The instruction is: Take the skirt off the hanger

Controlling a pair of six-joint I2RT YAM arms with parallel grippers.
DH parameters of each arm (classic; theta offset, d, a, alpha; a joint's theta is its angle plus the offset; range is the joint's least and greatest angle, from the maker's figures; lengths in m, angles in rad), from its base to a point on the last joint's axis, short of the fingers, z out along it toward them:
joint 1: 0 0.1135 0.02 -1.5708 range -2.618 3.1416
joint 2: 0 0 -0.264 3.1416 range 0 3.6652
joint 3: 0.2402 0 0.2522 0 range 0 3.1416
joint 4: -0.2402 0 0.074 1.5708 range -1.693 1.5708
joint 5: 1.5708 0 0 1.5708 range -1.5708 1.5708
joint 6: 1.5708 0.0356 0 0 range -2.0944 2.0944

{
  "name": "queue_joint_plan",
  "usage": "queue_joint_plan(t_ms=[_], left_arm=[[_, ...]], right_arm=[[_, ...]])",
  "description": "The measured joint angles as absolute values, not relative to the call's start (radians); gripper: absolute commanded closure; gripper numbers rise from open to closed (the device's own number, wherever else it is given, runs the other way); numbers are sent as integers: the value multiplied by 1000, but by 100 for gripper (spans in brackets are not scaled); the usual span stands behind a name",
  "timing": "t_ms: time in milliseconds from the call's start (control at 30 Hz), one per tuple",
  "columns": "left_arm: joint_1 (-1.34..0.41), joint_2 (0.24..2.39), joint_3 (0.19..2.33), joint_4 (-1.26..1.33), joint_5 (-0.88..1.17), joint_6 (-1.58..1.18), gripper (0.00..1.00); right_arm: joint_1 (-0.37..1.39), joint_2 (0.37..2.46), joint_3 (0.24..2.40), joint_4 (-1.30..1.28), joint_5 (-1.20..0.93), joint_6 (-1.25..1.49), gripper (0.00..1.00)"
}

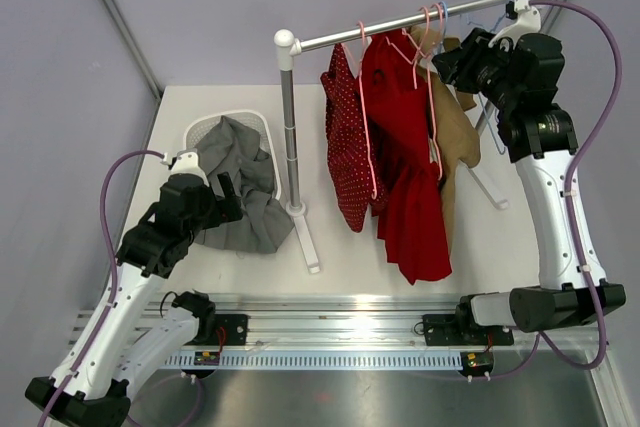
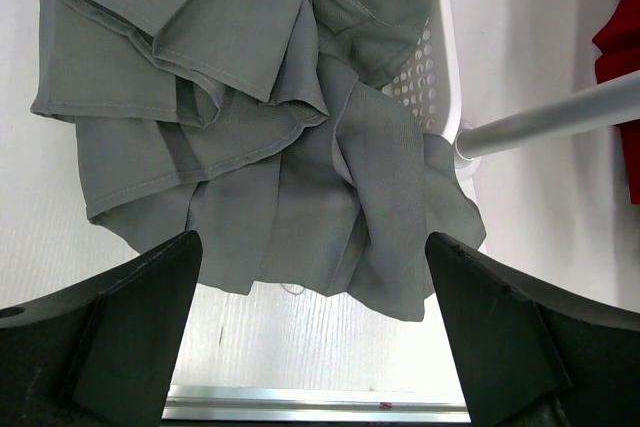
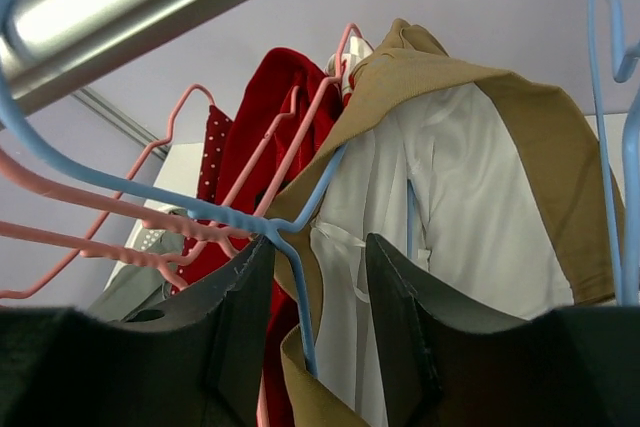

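A tan skirt with a white lining hangs on a blue hanger at the right end of the rail. My right gripper is up at the rail, jaws partly open. The hanger's blue wire and the skirt's tan edge lie between its fingers, with the wire against the left finger. A gap shows toward the right finger. My left gripper stands wide open and empty, well above the hem of a grey garment.
The grey garment spills out of a white basket at the left. A plain red garment and a dotted red one hang on pink hangers left of the skirt. The rack's post and foot stand mid-table.
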State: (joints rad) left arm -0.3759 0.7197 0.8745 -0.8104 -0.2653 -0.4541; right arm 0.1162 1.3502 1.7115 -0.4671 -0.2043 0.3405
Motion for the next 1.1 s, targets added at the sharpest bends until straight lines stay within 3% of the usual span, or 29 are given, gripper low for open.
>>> queue_joint_plan(t_ms=[167,467,733,833,1100], left_arm=[[-376,720,875,-810,-265,-455,2],[-382,721,875,-807,-265,-454,2],[-495,736,910,-832,-297,-468,2],[-649,830,1094,-881,-355,-472,2],[-1170,1277,1847,-828,-496,-384,2]], right_arm=[[127,1391,1732,-461,-206,344,58],[159,1427,1764,-461,-198,320,98],[161,1411,1808,-546,-96,260,100],[161,1379,1810,-579,-42,229,100],[161,1251,1810,-656,35,202,100]])
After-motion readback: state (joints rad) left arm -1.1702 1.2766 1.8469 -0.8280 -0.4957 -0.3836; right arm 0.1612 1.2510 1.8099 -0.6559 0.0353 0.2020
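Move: The blue hanger's neck, carrying the tan skirt, lies about 2 cm ahead and 2 cm left of the right hand at nearly its height; the skirt's middle is some 3 cm ahead, 3 cm right and 15 below. An empty blue hanger hangs about 9 cm right, 1 ahead. From the left hand, the tan skirt is roughly 38 cm right, 18 ahead, 10 above; the dotted red skirt is about 22 right, 15 ahead, 10 above. Forward and left a couple of centimetres, the right hand brings its half-open fingers around the blue hanger's neck, pinches it shut, then draws back and right about 5 cm each and rises some 3 cm. Late on, the left hand, wide open, sweeps up and right over 20 cm towards the tan skirt, swinging its fingers some 30 degrees clockwise. ##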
